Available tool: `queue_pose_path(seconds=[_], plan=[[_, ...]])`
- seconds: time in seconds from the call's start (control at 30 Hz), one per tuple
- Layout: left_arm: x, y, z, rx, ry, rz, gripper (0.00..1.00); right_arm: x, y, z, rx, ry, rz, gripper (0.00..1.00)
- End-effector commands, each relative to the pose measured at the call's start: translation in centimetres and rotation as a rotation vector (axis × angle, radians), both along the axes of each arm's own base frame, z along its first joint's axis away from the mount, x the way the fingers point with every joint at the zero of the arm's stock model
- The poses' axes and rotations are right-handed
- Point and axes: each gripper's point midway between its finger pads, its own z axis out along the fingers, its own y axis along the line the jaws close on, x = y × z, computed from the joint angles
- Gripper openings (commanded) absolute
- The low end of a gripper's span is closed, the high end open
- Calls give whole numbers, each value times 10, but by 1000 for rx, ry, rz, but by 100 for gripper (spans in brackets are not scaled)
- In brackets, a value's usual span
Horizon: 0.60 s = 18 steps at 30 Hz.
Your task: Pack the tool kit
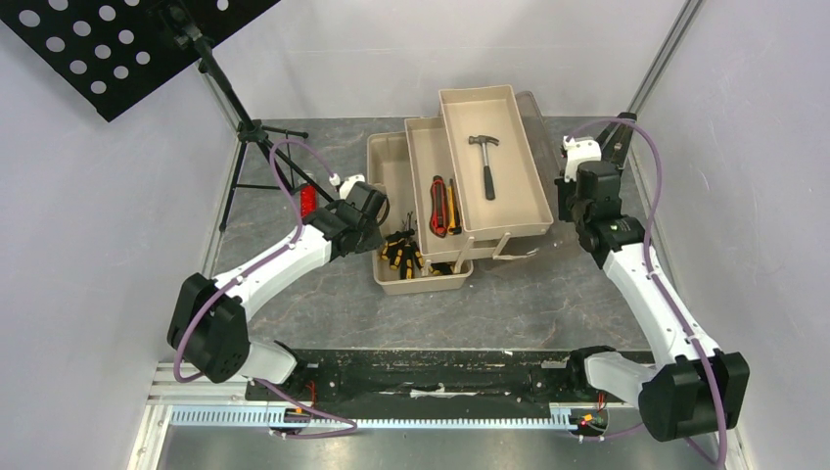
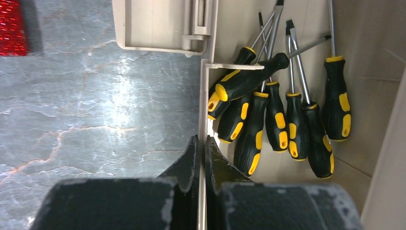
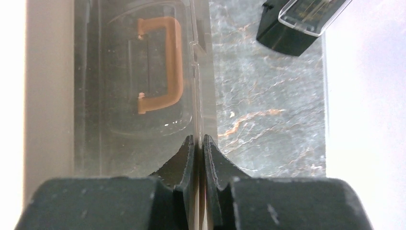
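The tan toolbox [image 1: 390, 162] stands open on the table with its two trays fanned out to the right. Yellow-and-black screwdrivers [image 1: 401, 253] [image 2: 282, 120] lie in its base. The middle tray holds a red utility knife [image 1: 437, 208] and an orange one [image 1: 452, 204]; a hammer [image 1: 484, 164] lies in the top tray. My left gripper [image 1: 377, 223] [image 2: 201, 140] is shut on the base's thin left wall [image 2: 203, 105]. My right gripper [image 1: 566, 196] [image 3: 197, 138] is shut on the edge of the smoky clear lid [image 3: 143, 120]; the handle [image 3: 165, 64] shows through it.
A black music stand [image 1: 108, 44] on a tripod stands at the back left. A red bar-shaped piece [image 1: 307, 202] [image 2: 9, 26] lies left of the toolbox. A black block with a clear cover [image 3: 297, 24] sits near the right wall. White walls close in both sides.
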Motion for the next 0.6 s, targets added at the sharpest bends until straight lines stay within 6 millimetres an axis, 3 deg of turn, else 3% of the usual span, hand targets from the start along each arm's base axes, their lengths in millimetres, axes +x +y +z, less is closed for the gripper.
queue_pose_path(seconds=[0.0, 0.33, 0.57], plan=[[14, -31, 23, -183, -81, -6, 4, 7, -34, 105, -180, -255, -137, 0], [15, -107, 33, -447, -74, -108, 4, -5, -20, 161, -496, -311, -158, 0], [12, -142, 30, -568, -41, -162, 5, -26, 12, 170, -784, -287, -177, 0]])
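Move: The right hand pinches the clear lid's outer edge; the upper tray it is brought towards lies about 16 cm left, 4 ahead and 4 below, the hammer in it some 18 left and 5 ahead. A black device stands roughly 12 cm right and 10 ahead. From the left hand, gripping the box's left rim, the upper tray is about 25 cm right and 16 ahead, the screwdrivers 7 right and 2 ahead. Right hand lifts the pinched lid edge about 11 cm, rolling left-side-down, while left slides the box 8 cm right. ##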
